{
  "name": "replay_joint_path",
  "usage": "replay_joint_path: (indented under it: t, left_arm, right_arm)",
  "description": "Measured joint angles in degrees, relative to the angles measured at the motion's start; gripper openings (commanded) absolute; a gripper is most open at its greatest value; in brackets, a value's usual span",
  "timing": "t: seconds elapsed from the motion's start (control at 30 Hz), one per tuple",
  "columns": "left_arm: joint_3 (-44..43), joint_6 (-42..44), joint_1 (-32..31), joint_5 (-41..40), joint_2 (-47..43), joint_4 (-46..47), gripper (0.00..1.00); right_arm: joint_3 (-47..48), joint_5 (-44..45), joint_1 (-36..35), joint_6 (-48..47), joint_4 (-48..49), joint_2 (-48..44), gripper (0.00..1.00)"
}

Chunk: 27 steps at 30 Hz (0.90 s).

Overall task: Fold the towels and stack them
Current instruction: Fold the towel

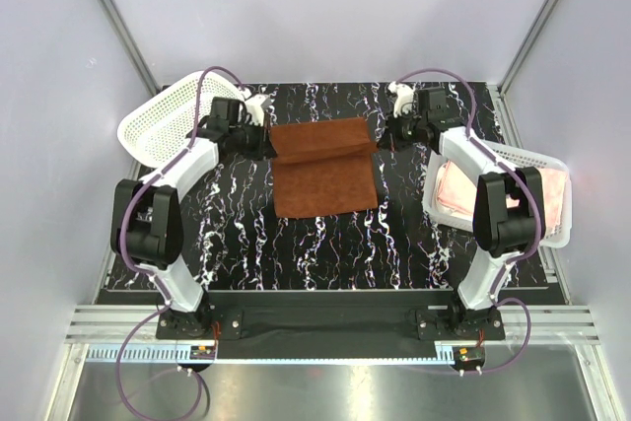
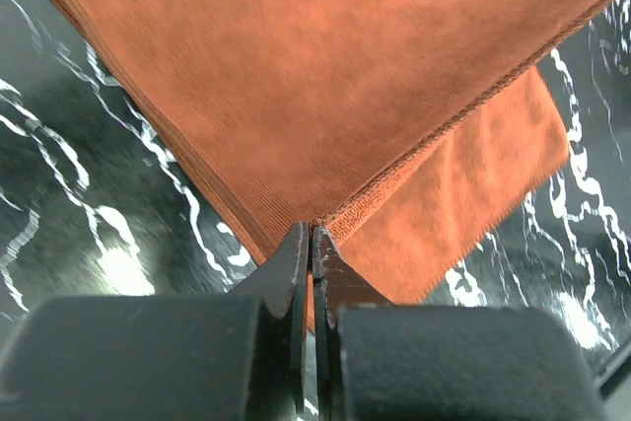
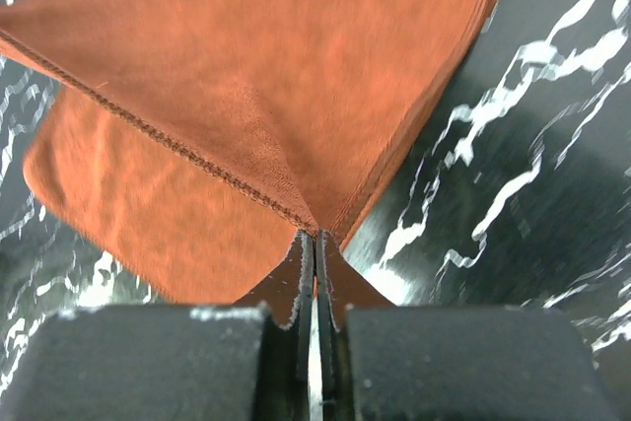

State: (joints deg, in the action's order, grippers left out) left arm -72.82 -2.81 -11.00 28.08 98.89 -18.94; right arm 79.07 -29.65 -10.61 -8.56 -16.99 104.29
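Observation:
A rust-brown towel (image 1: 323, 167) is spread mid-table, its near part flat on the black marbled top. Its far edge is raised off the table between both grippers. My left gripper (image 1: 268, 142) is shut on the towel's far-left corner; in the left wrist view the towel (image 2: 325, 76) fans out from the pinched tips of that gripper (image 2: 312, 231). My right gripper (image 1: 378, 142) is shut on the far-right corner. The right wrist view shows the hemmed towel (image 3: 266, 76) running into that gripper (image 3: 316, 237). A pale pink towel (image 1: 463, 189) lies in the right basket.
A white lattice basket (image 1: 158, 120) stands tilted at the far left behind the left arm. Another white basket (image 1: 552, 229) holding the pink cloth sits at the right edge under the right arm. Grey walls enclose the table.

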Motion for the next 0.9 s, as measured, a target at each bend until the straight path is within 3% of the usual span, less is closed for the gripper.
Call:
replay_joint_path:
  t: [0.17, 0.53, 0.73, 0.9]
  left_arm:
    - [2.14, 0.02, -0.66, -0.09, -2.91, -1.53, 0.00]
    - [2.40, 0.02, -1.88, -3.04, -8.92, -3.15, 0.00]
    - [10.80, -0.74, -3.69, -5.07, -15.02, -2.38, 0.00]
    - [15.32, -1.95, -7.87, -9.03, -14.97, -4.63, 0.00]
  right_arm:
    - [-4.26, 0.22, -0.79, 0.46, -0.74, -0.39, 0.00]
    - [-3.45, 1.84, -1.81, 1.51, -4.61, -4.96, 0.00]
    - [-10.21, 4.31, -5.62, 3.98, -2.80, -10.82, 0.00]
    - [-16.59, 6.49, -7.78, 6.32, -2.36, -8.98, 0.00]
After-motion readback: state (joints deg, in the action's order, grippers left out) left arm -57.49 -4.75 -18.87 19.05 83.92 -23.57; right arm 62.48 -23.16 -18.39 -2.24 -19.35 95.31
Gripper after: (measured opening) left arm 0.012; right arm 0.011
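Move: My left hand holds one far corner of the brown towel. The near left corner I am bringing it to lies about 15 cm back, level sideways and some 8 cm below, with the far fold about 8 cm ahead. The empty basket stands about 23 cm left and 9 cm ahead. From my right hand, holding the other corner, the near right corner is about 14 cm back. The basket with the pink towels is some 31 cm right and 11 cm back. Keeping both corners pinched, I draw the towel's held edge back over its lower layer towards the near edge, nearly 10 cm with each hand. I pause partway: my left hand lifts about 4 cm and my right dips 3 cm, then comes up again. Then both sweep back and down together some 6 cm, my right wrist tipping down a little more than 10 degrees. ##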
